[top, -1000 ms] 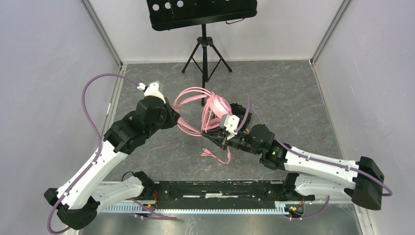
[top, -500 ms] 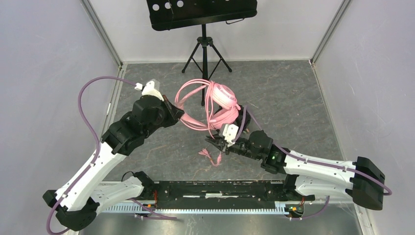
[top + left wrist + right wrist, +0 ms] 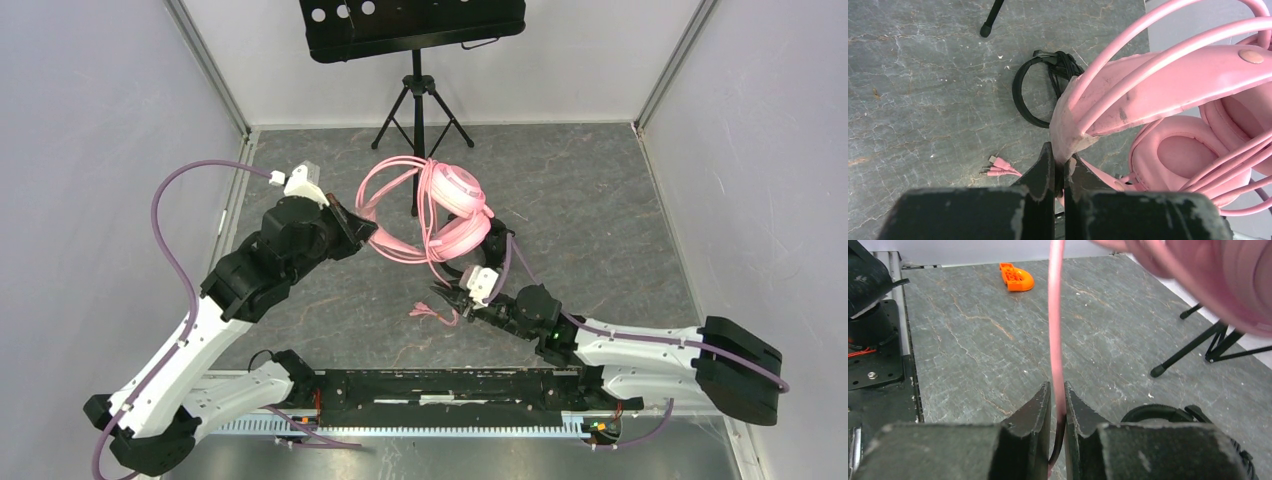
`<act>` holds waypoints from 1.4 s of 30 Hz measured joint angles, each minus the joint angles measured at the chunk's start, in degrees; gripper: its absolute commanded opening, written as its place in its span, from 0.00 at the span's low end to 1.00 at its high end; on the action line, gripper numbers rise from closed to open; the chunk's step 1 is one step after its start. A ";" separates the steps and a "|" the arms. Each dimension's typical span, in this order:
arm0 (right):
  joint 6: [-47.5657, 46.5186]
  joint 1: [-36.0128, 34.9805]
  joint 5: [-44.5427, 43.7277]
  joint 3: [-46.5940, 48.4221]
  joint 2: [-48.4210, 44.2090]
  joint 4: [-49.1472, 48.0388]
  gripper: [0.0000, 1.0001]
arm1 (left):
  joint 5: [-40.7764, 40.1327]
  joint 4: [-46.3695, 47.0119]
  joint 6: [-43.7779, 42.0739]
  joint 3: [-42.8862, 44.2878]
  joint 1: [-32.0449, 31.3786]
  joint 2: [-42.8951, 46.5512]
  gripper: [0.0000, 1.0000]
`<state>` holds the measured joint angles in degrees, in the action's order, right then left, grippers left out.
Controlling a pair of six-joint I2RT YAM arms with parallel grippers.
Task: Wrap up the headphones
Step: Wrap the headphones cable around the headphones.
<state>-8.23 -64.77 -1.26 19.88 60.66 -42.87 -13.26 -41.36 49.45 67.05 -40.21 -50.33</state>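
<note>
The pink headphones [image 3: 455, 205] hang in the air at mid table, with several loops of pink cable [image 3: 390, 190] round the headband. My left gripper [image 3: 365, 232] is shut on the headband's worn middle. My right gripper [image 3: 447, 297] sits lower and nearer, its jaws closed narrowly round one strand of the pink cable [image 3: 1055, 330]. The cable's plugs [image 3: 432, 315] lie on the table beside it. The smaller black headphones [image 3: 1030, 95] lie flat on the table beneath, with their thin cable bunched at the band; part of them also shows at the right of the right wrist view [image 3: 1158, 412].
A black tripod music stand [image 3: 415, 90] stands at the back, one foot close to the pink headphones. A small orange plastic piece [image 3: 1017, 277] lies near the table's edge. Grey walls close in the left, right and back sides.
My right gripper has slid down the pink cable toward the near edge, away from the cups. The pink headphones have swung back and to the right, showing more of the cups.
</note>
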 measured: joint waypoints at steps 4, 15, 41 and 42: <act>2.12 0.00 -1.38 -3.26 1.42 -5.31 0.21 | 0.07 0.00 0.02 0.00 0.00 0.13 0.02; 9.62 0.00 -0.66 -9.66 7.91 -20.57 0.27 | -0.09 -0.55 -0.02 0.00 0.00 0.13 0.02; 13.16 0.00 1.42 -9.49 2.80 -16.50 0.47 | -0.85 0.37 -0.02 0.02 0.00 0.15 0.02; 13.22 0.00 1.99 -9.49 3.32 -16.81 0.47 | -0.85 0.42 -0.02 0.07 0.00 0.04 0.02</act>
<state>4.99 -64.77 0.73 10.39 63.99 -59.68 -14.11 -40.95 49.43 67.11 -40.21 -50.28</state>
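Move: The pink headphone cable runs right at my right fingertips, between their narrow gap. The pink headphones, held by my left hand, lie about 10 cm ahead, 3 cm right and 8 cm above my right hand; the pink plugs dangle some 8 cm below it, 4 cm left and 2 cm back. The black headphones lie roughly 18 cm ahead, 6 cm right and 18 cm down. From my left hand that stretch of cable is about 14 cm right, 6 cm back, 12 cm lower. I spread my right fingers from a narrow gap to about half open around the hanging cable. Meanwhile that hand sinks some 3 cm along it, bobs back up a couple of centimetres, then sinks again, easing back about 2 cm towards my base and rolling roughly 15 degrees about its fingers. My left hand stays still, keeping its pinch on the pink headband. ##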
